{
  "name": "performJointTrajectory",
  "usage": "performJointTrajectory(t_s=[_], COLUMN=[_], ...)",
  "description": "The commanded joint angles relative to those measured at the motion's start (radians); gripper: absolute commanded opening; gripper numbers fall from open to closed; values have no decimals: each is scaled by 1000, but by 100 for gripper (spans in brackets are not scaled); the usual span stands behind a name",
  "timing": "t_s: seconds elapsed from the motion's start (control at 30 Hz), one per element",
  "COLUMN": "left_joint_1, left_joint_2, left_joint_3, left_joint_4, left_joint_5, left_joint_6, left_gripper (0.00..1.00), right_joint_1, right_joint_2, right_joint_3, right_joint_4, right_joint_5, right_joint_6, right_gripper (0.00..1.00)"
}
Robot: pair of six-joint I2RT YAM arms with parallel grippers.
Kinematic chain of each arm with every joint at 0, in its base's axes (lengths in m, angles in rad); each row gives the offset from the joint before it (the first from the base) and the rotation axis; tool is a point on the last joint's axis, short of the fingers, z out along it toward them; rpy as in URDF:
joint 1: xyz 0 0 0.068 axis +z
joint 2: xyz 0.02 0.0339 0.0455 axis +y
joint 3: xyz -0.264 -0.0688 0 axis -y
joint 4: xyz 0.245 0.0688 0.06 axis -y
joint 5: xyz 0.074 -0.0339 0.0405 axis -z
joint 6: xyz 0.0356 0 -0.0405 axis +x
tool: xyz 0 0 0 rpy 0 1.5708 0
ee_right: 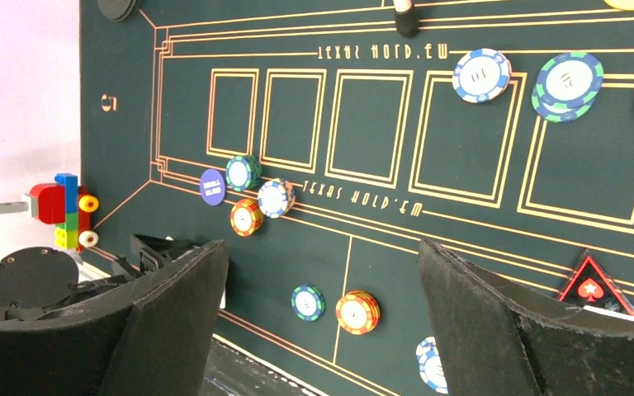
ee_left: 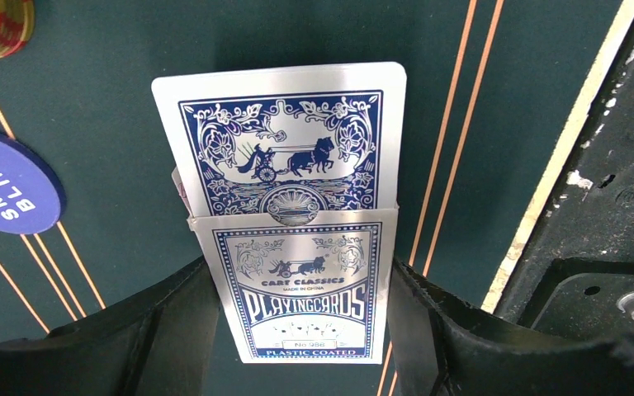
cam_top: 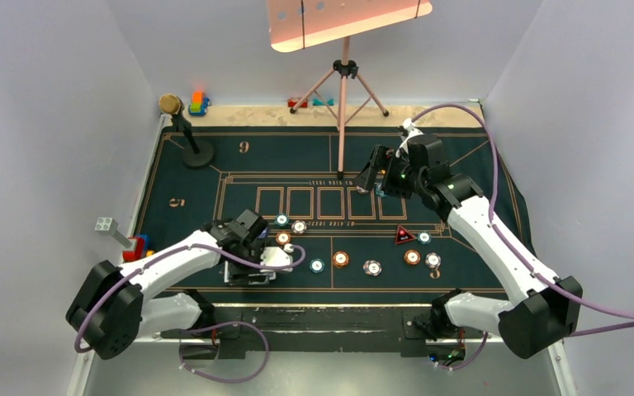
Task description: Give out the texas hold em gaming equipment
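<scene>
A blue and silver playing-card box (ee_left: 301,289) lies on the green mat (cam_top: 479,272) near its front left edge. A blue-backed card (ee_left: 285,140) sticks halfway out of the box's far end. My left gripper (ee_left: 304,330) (cam_top: 252,268) has a black finger against each long side of the box and is shut on it. Teal, orange and whitish poker chips (cam_top: 341,259) lie scattered across the mat's middle. A red-black triangular marker (cam_top: 404,236) lies among the chips and a dark blue disc (ee_left: 4,181) lies behind the box. My right gripper (ee_right: 322,247) (cam_top: 377,179) hangs open and empty above the far right.
A gold-topped black stand (cam_top: 186,132) is at the back left and a tripod (cam_top: 344,91) at the back centre. Toy blocks sit at the far edge (cam_top: 198,103) and by the left edge (ee_right: 66,210). A black base plate (ee_left: 594,272) borders the mat's near edge.
</scene>
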Motion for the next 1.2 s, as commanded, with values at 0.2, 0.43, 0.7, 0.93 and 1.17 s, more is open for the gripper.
performJointTrajectory(t_s=[0.2,0.43,0.7,0.93,1.17], left_joint_1=[-2,2,5,7,7], left_joint_2=[-143,-99,18,81,117], left_joint_3=[109,380,644,766,797], left_joint_4=[-138,-304,-401,-416,-402], left_joint_5=[50,138,166,154,143], left_joint_6=[-11,-48,-92,-121,-141], left_gripper=[12,0,0,0,0], right_joint_1=[-1,98,235,306,344], right_joint_2=[-3,17,85,206,268], right_joint_3=[-116,-222,-236,-213,-167], right_joint_4=[187,460,733,856,905], right_joint_5=[-211,-385,-456,-469,-459], right_joint_6=[45,162,269,336,361], right_gripper=[88,91,92,89,87])
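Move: The left fingers already grip the closed part of the card box on the table. The playing cards, box included, centre about 3 cm to that hand's right. From the left hand, the orange chip stack stands some 9 cm ahead and 11 cm right, and the small blind 10 cm ahead and 6 cm right, both at about its height. From the open right hand, the cards lie roughly 30 cm left, 15 cm back and 21 cm below. Up off the table, then also rightward and a little forward, the left hand carries the gripped card box some 18 cm high, tilting about 15 degrees so its right side rises. Meanwhile the right hand sweeps about 18 cm left and 8 cm back to meet it, rolling its left side up and turning counter-clockwise some 30 degrees, fingers staying open around the protruding cards' end; contact there can't be made out. ##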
